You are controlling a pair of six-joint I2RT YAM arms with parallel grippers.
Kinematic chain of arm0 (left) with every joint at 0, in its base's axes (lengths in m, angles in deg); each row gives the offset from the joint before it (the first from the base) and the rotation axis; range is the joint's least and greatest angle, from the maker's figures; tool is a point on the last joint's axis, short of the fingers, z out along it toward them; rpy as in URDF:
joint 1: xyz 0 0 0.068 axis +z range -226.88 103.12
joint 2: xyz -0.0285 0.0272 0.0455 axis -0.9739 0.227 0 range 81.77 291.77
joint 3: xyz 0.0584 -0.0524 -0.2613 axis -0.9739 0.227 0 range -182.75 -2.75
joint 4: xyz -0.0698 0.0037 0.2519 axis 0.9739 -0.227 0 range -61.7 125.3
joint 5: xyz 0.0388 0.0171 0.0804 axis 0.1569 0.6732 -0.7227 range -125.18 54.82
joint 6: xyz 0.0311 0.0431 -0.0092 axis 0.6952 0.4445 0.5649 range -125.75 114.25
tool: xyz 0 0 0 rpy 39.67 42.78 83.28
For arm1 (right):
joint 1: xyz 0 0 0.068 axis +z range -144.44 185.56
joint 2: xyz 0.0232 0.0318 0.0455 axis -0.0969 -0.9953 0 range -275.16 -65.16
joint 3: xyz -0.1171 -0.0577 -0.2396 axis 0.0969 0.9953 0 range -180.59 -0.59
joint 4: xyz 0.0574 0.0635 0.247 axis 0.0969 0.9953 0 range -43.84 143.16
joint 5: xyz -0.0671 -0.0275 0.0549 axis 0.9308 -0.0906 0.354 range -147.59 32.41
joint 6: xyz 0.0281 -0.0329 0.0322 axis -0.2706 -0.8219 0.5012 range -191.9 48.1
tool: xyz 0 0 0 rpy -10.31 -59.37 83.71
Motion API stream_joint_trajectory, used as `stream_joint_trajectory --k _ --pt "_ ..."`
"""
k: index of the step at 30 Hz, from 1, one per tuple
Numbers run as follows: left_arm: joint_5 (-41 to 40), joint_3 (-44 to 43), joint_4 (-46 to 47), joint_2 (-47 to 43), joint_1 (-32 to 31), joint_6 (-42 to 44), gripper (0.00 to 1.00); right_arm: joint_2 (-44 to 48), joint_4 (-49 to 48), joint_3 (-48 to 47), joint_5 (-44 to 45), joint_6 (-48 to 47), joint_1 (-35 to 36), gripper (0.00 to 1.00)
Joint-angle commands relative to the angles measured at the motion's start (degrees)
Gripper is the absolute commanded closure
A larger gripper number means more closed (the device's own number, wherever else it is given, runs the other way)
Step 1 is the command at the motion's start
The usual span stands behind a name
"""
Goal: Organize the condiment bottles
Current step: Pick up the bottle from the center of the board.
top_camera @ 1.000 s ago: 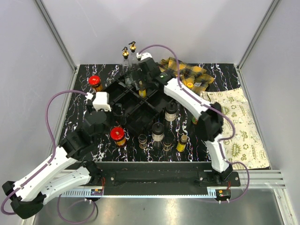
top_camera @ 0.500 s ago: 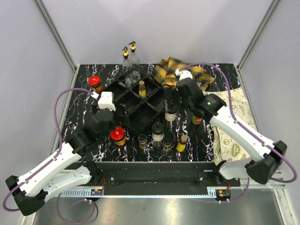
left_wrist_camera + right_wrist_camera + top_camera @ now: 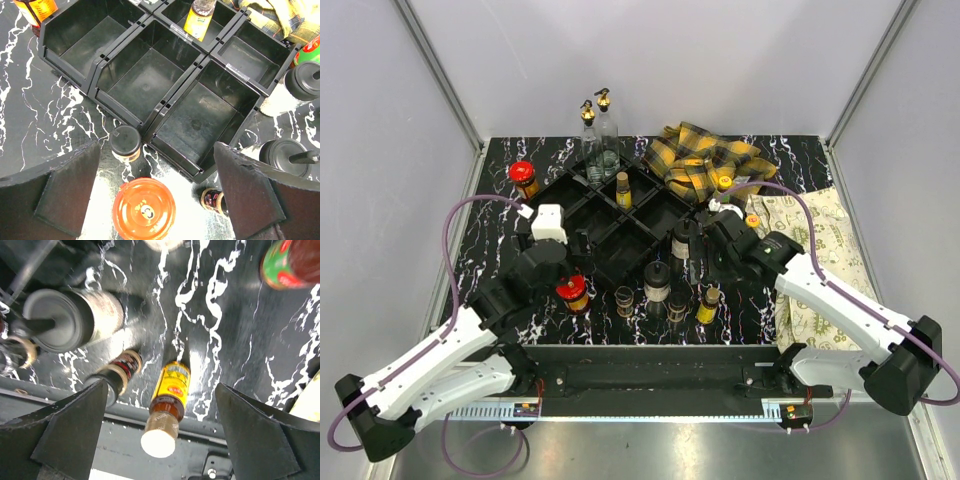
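Observation:
A red-lidded amber jar (image 3: 145,210) stands on the marble table just in front of the black divided tray (image 3: 150,75). My left gripper (image 3: 160,197) hangs open above it, a finger on each side. In the top view this jar (image 3: 571,289) sits under the left gripper (image 3: 567,263). My right gripper (image 3: 162,425) is open over a yellow-labelled sauce bottle (image 3: 168,397), seen as (image 3: 708,301) below the right gripper (image 3: 704,262). One yellow-labelled bottle (image 3: 623,189) stands in a tray compartment. Black-capped shakers (image 3: 658,281) and small bottles (image 3: 624,299) line the tray's near side.
Two clear gold-spouted bottles (image 3: 599,136) stand in the back of the tray, and another red-lidded jar (image 3: 524,176) at its left. A yellow plaid cloth (image 3: 703,160) lies at the back right, a printed cream cloth (image 3: 832,270) along the right. A red and green bottle (image 3: 286,262) is near my right gripper.
My right arm has swung from the tray's far corner back toward the near right, ending above the yellow-labelled bottle. My left arm has drawn slightly back over the red-lidded jar.

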Motion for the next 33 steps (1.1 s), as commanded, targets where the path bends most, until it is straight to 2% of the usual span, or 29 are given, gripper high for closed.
stream_joint_trajectory --k 1,13,29,32,33 --pt "-1.16 1.00 4.29 -2.28 0.23 -0.67 0.01 0.55 0.54 1.64 -1.78 2.63 0.46 0.05" --pt "-0.99 1.88 5.17 -1.40 0.32 -0.67 0.01 0.46 0.62 4.63 -6.70 3.60 0.46 0.19" --pt "-1.07 2.32 5.87 -1.05 0.58 -0.15 0.01 1.60 2.56 5.60 -8.37 4.13 0.46 0.30" --pt "-1.07 2.32 5.96 -0.96 0.67 -0.06 0.01 1.60 3.08 4.99 -8.37 4.13 0.46 0.41" --pt "-1.16 2.32 5.88 -1.05 0.67 -0.06 0.01 1.60 3.08 4.81 -8.55 4.21 0.46 0.47"
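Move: Below and behind the right hand's wide-open fingers stands the yellow-labelled bottle, roughly 5 cm back, in line sideways, its middle some 10 cm lower. The black-capped spice jar is about 6 cm to the left of it and level with it. The white-filled jar stands around 11 cm left of the hand, neither ahead nor back. From the left hand the bottle lies some 31 cm right, 8 cm back and 15 cm down. Easing back towards its base and down over the yellow-labelled bottle's cap, about 4 cm each way, the right hand tips its fingers some 10 degrees steeper. The descent stops a little before the backward drift does, while the fingers narrow from wide open to around 60 percent, one on either side of the cap; no grip can be seen yet. ##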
